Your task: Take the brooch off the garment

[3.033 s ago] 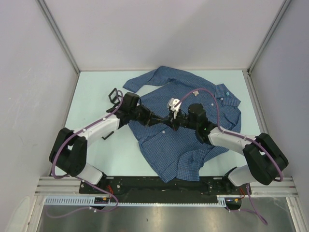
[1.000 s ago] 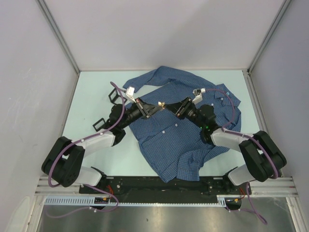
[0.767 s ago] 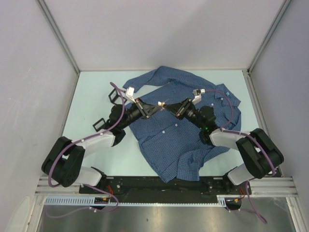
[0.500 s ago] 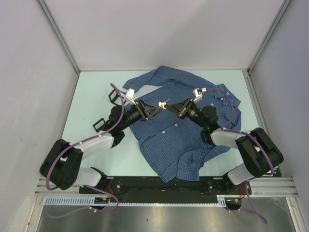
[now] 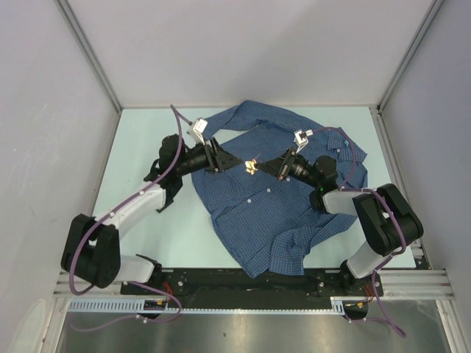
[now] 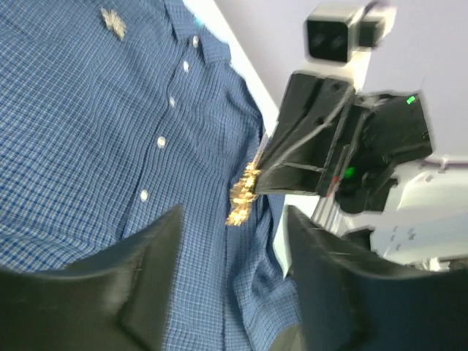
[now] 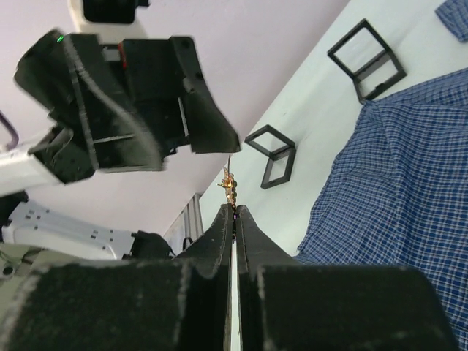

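Observation:
The garment [image 5: 257, 213], a blue checked shirt, lies spread on the table; it also shows in the left wrist view [image 6: 88, 131] and in the right wrist view [image 7: 409, 161]. The small gold brooch [image 5: 252, 168] hangs in the air above it, clear of the cloth. My right gripper [image 5: 263, 168] is shut on the brooch [image 7: 230, 181], which sticks out past the tips [image 7: 235, 208]. My left gripper [image 5: 223, 160] stands open just left of it, not touching. From the left wrist, the brooch [image 6: 243, 196] sits beyond my wide-apart fingers [image 6: 139, 285].
A second small gold piece [image 6: 112, 20] sits on the shirt near the white buttons. Two black wire frames [image 7: 365, 58] [image 7: 272, 155] stand on the pale green table [image 5: 147, 132] to the left of the shirt. Grey walls enclose three sides.
My left gripper opened, let go of the brooch and moved up. My right gripper closed on the brooch and holds it alone.

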Motion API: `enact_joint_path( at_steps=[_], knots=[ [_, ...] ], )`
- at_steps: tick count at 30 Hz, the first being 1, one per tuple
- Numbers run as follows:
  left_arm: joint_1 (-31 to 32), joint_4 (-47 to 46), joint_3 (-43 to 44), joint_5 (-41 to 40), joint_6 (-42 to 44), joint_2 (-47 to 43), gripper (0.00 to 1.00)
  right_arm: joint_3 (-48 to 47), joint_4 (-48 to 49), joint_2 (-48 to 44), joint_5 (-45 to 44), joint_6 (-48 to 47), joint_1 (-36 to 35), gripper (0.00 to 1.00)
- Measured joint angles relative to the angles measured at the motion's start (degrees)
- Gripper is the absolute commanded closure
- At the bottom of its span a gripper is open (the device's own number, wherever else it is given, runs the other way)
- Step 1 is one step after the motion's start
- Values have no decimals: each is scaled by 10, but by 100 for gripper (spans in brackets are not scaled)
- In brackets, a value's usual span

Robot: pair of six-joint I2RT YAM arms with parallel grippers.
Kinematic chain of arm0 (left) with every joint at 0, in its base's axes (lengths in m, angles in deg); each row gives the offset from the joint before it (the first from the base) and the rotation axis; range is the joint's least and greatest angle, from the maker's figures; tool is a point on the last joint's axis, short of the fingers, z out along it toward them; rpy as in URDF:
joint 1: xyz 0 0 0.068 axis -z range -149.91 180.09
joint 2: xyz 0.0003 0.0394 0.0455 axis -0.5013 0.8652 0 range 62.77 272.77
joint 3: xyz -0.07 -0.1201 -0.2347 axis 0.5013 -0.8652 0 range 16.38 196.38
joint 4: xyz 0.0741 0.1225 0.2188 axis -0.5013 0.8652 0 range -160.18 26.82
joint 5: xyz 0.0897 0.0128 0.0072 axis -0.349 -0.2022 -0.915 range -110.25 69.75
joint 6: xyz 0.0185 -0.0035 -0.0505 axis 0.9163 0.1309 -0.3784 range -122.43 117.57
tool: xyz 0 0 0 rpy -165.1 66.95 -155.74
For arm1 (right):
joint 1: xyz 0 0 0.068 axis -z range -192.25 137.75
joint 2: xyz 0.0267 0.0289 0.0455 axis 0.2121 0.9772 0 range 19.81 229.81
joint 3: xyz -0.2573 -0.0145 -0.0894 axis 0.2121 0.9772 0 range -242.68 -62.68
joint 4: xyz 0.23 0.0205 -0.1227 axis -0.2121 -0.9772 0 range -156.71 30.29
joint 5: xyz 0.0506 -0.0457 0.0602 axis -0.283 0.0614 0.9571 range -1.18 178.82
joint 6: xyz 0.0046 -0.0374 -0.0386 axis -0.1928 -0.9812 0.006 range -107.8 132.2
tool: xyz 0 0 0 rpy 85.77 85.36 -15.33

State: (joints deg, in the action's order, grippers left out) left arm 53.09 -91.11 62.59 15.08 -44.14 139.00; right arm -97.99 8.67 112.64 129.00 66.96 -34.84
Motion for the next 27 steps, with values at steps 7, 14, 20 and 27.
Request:
enact_joint_path(
  at_steps=[7,14,20,27],
  knots=[
    [-4,82,43,70,65,42,48,-8,17,1,30,-19,-11,100],
    [-4,92,43,108,77,46,54,-12,39,5,43,-17,-18,100],
    [-4,79,43,123,76,47,60,-21,44,15,52,-14,-21,100],
    [-4,71,43,130,70,47,69,-25,48,16,59,-14,-25,100]
  ],
)
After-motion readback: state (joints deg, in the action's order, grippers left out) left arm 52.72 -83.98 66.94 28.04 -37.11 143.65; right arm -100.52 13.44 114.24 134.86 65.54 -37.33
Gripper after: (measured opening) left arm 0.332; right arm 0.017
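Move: The brooch, already held in the right gripper's tips with its pin sticking up, lies some 5 cm right of the left hand, about level with it in reach and 2 cm lower. From the left hand, the nearest white button on the garment is roughly 6 cm back, 3 cm right and 22 cm below, and the outer black frame 9 cm ahead, 17 cm left, equally low. The right hand has the brooch about 2 cm to its left, and the left gripper's fingers some 7 cm left and 2 cm above. The brooch stays pinched in the shut right gripper, which carries it about 2 cm back, 2 cm left and slightly up towards the left fingers, turning a little counter-clockwise with its tips lifting. The left hand sinks about 2.5 cm and comes back as far, edging right and easing up again at the end; it turns some 15 degrees clockwise while its fingers narrow to about half their gap, bracketing the brooch's free end. ##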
